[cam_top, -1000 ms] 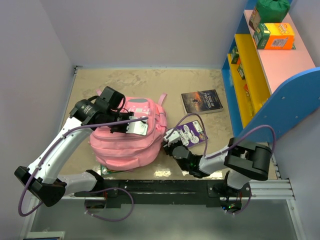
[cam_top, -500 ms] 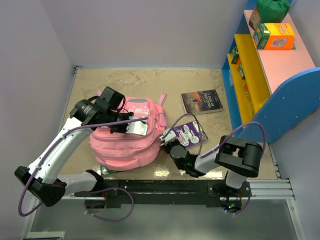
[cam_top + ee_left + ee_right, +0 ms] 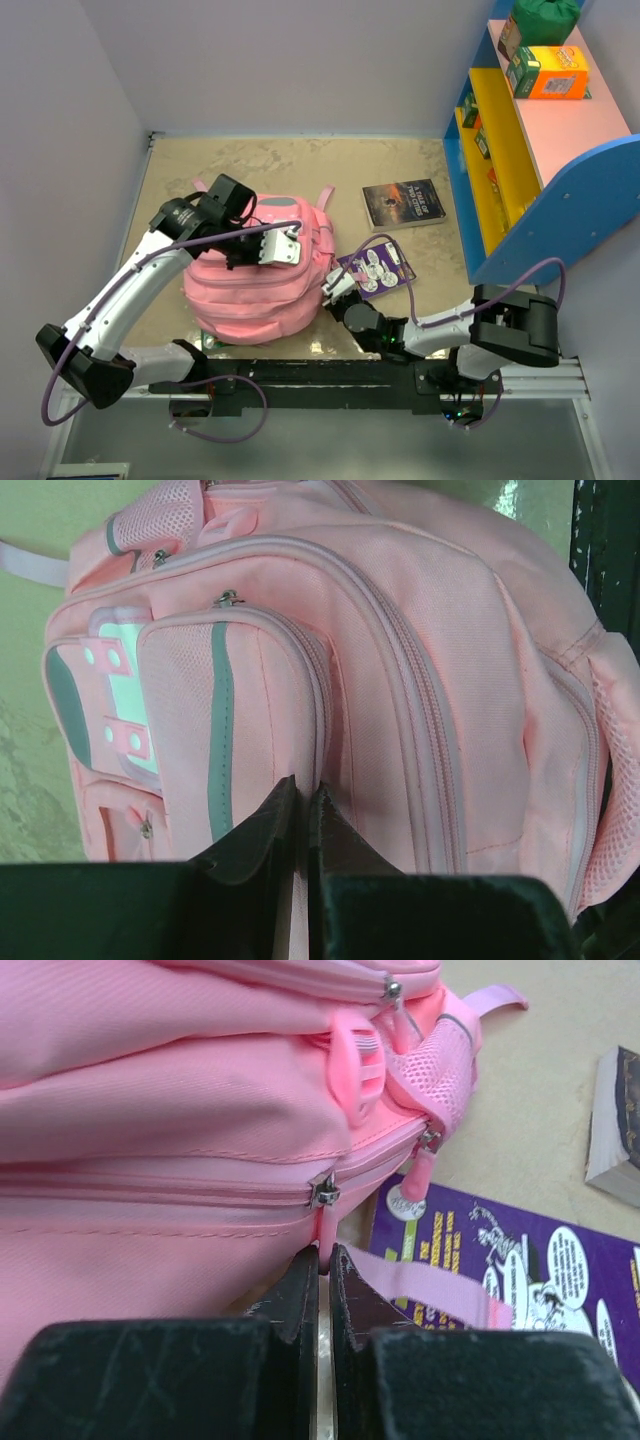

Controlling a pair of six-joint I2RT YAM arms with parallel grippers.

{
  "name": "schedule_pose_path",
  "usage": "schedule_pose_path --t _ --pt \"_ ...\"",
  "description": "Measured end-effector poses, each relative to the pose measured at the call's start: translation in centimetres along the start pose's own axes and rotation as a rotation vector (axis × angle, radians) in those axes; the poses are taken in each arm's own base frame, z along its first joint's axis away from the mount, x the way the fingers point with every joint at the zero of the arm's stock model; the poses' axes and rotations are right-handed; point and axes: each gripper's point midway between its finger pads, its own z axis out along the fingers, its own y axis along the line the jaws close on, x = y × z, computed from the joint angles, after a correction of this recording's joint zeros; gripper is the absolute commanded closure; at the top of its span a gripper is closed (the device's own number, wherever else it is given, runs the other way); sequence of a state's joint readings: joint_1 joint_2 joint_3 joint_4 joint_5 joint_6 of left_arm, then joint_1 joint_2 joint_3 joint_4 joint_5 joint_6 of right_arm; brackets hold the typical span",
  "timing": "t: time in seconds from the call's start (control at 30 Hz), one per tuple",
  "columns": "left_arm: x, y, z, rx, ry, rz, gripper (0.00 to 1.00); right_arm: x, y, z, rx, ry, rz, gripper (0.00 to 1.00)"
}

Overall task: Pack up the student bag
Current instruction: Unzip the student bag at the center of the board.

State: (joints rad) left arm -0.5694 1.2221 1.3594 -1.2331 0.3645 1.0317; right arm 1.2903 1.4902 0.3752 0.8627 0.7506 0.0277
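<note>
The student bag (image 3: 250,285), a big pink backpack with grey trim, lies in the left half of the table. My left gripper (image 3: 278,245) is over its front pocket, shut with a fold of the pink fabric pinched between the jaws (image 3: 303,785). My right gripper (image 3: 330,290) is low at the bag's right side, shut on the pink pull tab (image 3: 324,1228) that hangs from a metal zip slider (image 3: 322,1192) on the main zip. That zip runs closed along the bag (image 3: 150,1080).
A purple booklet (image 3: 375,268) lies just right of the bag, under a loose pink strap (image 3: 430,1285). A dark book (image 3: 404,203) lies farther back. A blue and yellow shelf (image 3: 520,130) with boxes stands at the right. A green edge (image 3: 215,342) shows under the bag.
My right gripper has closed on the zip pull and slid nearer the bag's lower right. The left gripper has barely moved, still holding the front fabric.
</note>
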Motion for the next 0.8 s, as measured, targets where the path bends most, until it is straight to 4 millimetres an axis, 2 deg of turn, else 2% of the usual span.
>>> schedule_pose_path --t 0.23,0.5,0.8 --pt "0.1 0.3 1.7 0.013 -0.001 -0.104 1.00 0.4 2.5 -2.7 -0.046 0.032 -0.008 1.00" --pt "-0.1 0.9 3.1 -0.011 -0.026 -0.212 1.00 -1.9 5.4 -5.6 -0.086 0.019 0.023 1.00" --pt "-1.2 2.5 4.9 -0.033 -0.077 -0.346 1.00 -4.1 9.3 -6.7 -0.158 0.007 0.081 1.00"
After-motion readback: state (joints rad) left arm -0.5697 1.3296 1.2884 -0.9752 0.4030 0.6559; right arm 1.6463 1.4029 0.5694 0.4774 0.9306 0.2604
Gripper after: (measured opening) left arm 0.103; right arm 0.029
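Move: The right hand already pinches the bag's zipper pull; the bag's near edge, round which the zip runs, lies about 21 cm to its left and 15 cm back, at roughly its height. The purple book is some 14 cm right of this hand and 6 cm ahead, the novel about 23 cm right and 25 cm ahead, both some 8 cm below. From the left hand, still holding the front pocket's seam, the zipper pull lies about 22 cm right, 6 cm back and 10 cm lower. Keeping its pinch on the zipper pull, the right hand draws it back about 10 cm along the zip towards the bag's near edge, curving more and more to the left (some 5 cm) and rising about 4 cm after a slight early dip. The left hand keeps the pocket seam between its nearly shut fingers and goes some 4 cm right, 3 cm forward and 3 cm down, while its wrist turns roughly 20 degrees, mostly counter-clockwise. ##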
